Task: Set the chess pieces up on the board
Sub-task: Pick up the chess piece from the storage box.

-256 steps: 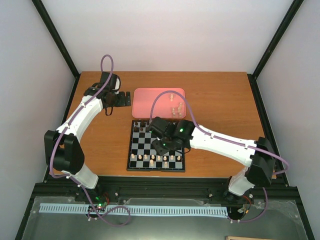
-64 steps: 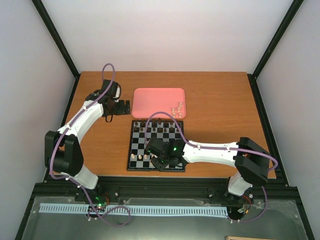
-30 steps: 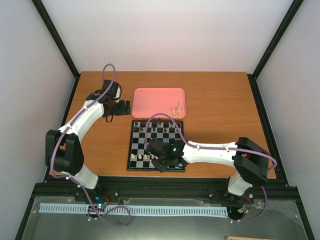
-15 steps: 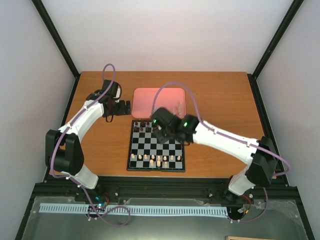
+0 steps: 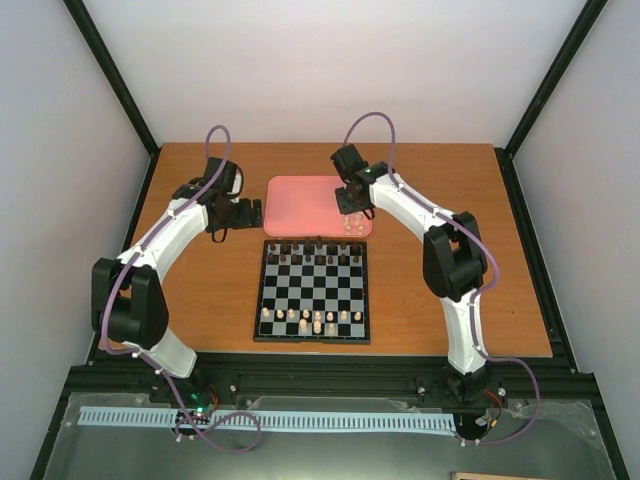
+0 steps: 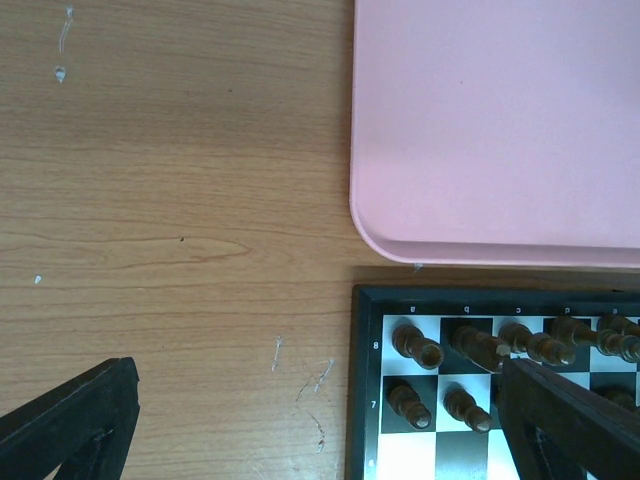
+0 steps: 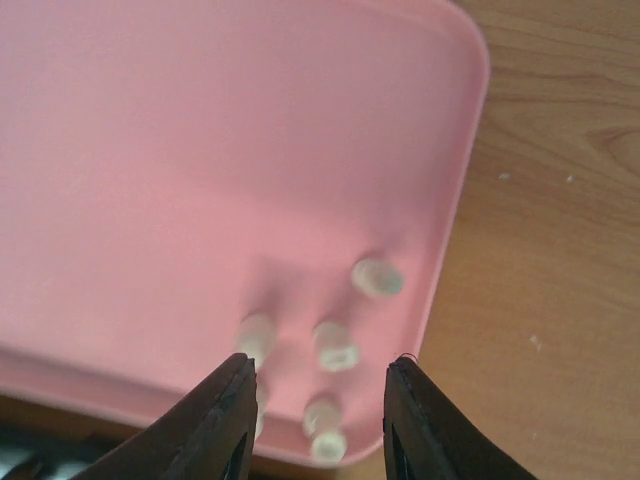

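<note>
The board [image 5: 312, 330] lies mid-table. Several cream-white chess pieces [image 5: 303, 316] stand along its near rows, and three sit in the nearest row. A few more white chess pieces [image 7: 336, 346] stand blurred in the pink tray's near right corner [image 5: 352, 222]. My right gripper [image 7: 320, 365] hovers open just above them with nothing between its fingers; in the top view it [image 5: 350, 203] is over the tray's right end. My left gripper [image 6: 320, 430] stands wide open over bare wood beside the board's far left corner [image 6: 365, 300]; from above it [image 5: 252, 213] sits left of the tray.
The pink tray [image 5: 300, 200] lies just beyond the board; its rim [image 6: 400, 245] almost touches the board's border. Dark brown pieces [image 5: 312, 254] fill the board's two far rows, some close to my left gripper's right finger [image 6: 560, 420]. Black frame posts stand at the table's corners.
My right arm has swung down from over the board across to the pink tray, its jaws narrowing a little. The left arm has moved down a little.
</note>
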Motion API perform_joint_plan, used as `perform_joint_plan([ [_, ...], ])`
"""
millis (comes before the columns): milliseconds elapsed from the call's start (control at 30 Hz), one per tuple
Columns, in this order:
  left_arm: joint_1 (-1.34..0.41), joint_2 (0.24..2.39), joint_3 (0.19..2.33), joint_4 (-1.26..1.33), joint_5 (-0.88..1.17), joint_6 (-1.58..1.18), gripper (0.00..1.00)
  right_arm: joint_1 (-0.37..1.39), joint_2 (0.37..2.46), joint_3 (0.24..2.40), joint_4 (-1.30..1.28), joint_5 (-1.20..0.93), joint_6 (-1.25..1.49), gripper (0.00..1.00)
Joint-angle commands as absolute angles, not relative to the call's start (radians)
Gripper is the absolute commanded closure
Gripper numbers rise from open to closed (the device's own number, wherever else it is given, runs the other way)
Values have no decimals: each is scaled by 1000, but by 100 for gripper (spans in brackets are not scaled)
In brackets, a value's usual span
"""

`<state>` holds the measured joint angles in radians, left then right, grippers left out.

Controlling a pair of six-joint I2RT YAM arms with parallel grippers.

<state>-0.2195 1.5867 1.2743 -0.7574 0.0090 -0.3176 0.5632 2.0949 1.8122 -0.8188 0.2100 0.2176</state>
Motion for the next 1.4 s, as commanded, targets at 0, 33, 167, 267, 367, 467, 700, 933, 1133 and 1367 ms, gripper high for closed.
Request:
perform_joint_plan([
  [0, -219, 1614, 1308, -760, 18, -311, 0, 503, 2175, 1919, -821, 209, 200, 64],
  [33, -219, 1620, 1309, -761, 17, -310, 0, 494, 2196, 1939, -822, 206, 199, 64],
  [167, -219, 1636, 1315, -761, 11, -305, 0, 470, 2274, 2026, -852, 183, 197, 64],
  [267, -219, 1649, 1320, -762, 14, -306, 0, 461, 2309, 2058, -862, 140, 195, 64],
  [367, -219, 1656, 1322, -759, 14, -306, 0, 460, 2325, 2069, -876, 148, 196, 64],
  [467, -219, 1659, 1321, -760, 12, -304, 0, 453, 2332, 2060, -886, 156, 204, 64],
  [700, -219, 1662, 1317, -760, 8, -301, 0, 439, 2354, 2045, -891, 138, 208, 65],
  [933, -219, 1663, 1322, -765, 4, -301, 0, 426, 2394, 2078, -907, 120, 202, 68],
  [1133, -219, 1661, 1324, -768, 0, -302, 0, 420, 2413, 2104, -908, 101, 198, 74],
  [1367, -219, 1660, 1330, -772, -2, -303, 0, 419, 2396, 2106, -905, 92, 189, 87],
])
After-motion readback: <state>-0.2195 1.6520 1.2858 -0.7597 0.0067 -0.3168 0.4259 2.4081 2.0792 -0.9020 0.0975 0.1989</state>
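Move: The white piece I want is the one farthest out in the storage box, about 5 cm ahead of my right hand, 3 cm to its right and 9 cm down. The box's right wall runs some 2 cm to the right of the piece. Two more pieces stand about 3 cm nearer me than this piece, one 1 cm to its left, the other 4 cm. From my left hand the piece is roughly 12 cm ahead, 28 cm right and 12 cm below. I carry my right hand forward about 5 cm and a little right, already sinking, then go on almost straight down to the outermost piece, some 8 cm in all, tipping the fingers about 10 degrees nearer vertical. Once low, I close the part-open fingers around the piece from both sides. My left hand sinks about 2 cm early on, then waits wide open. ##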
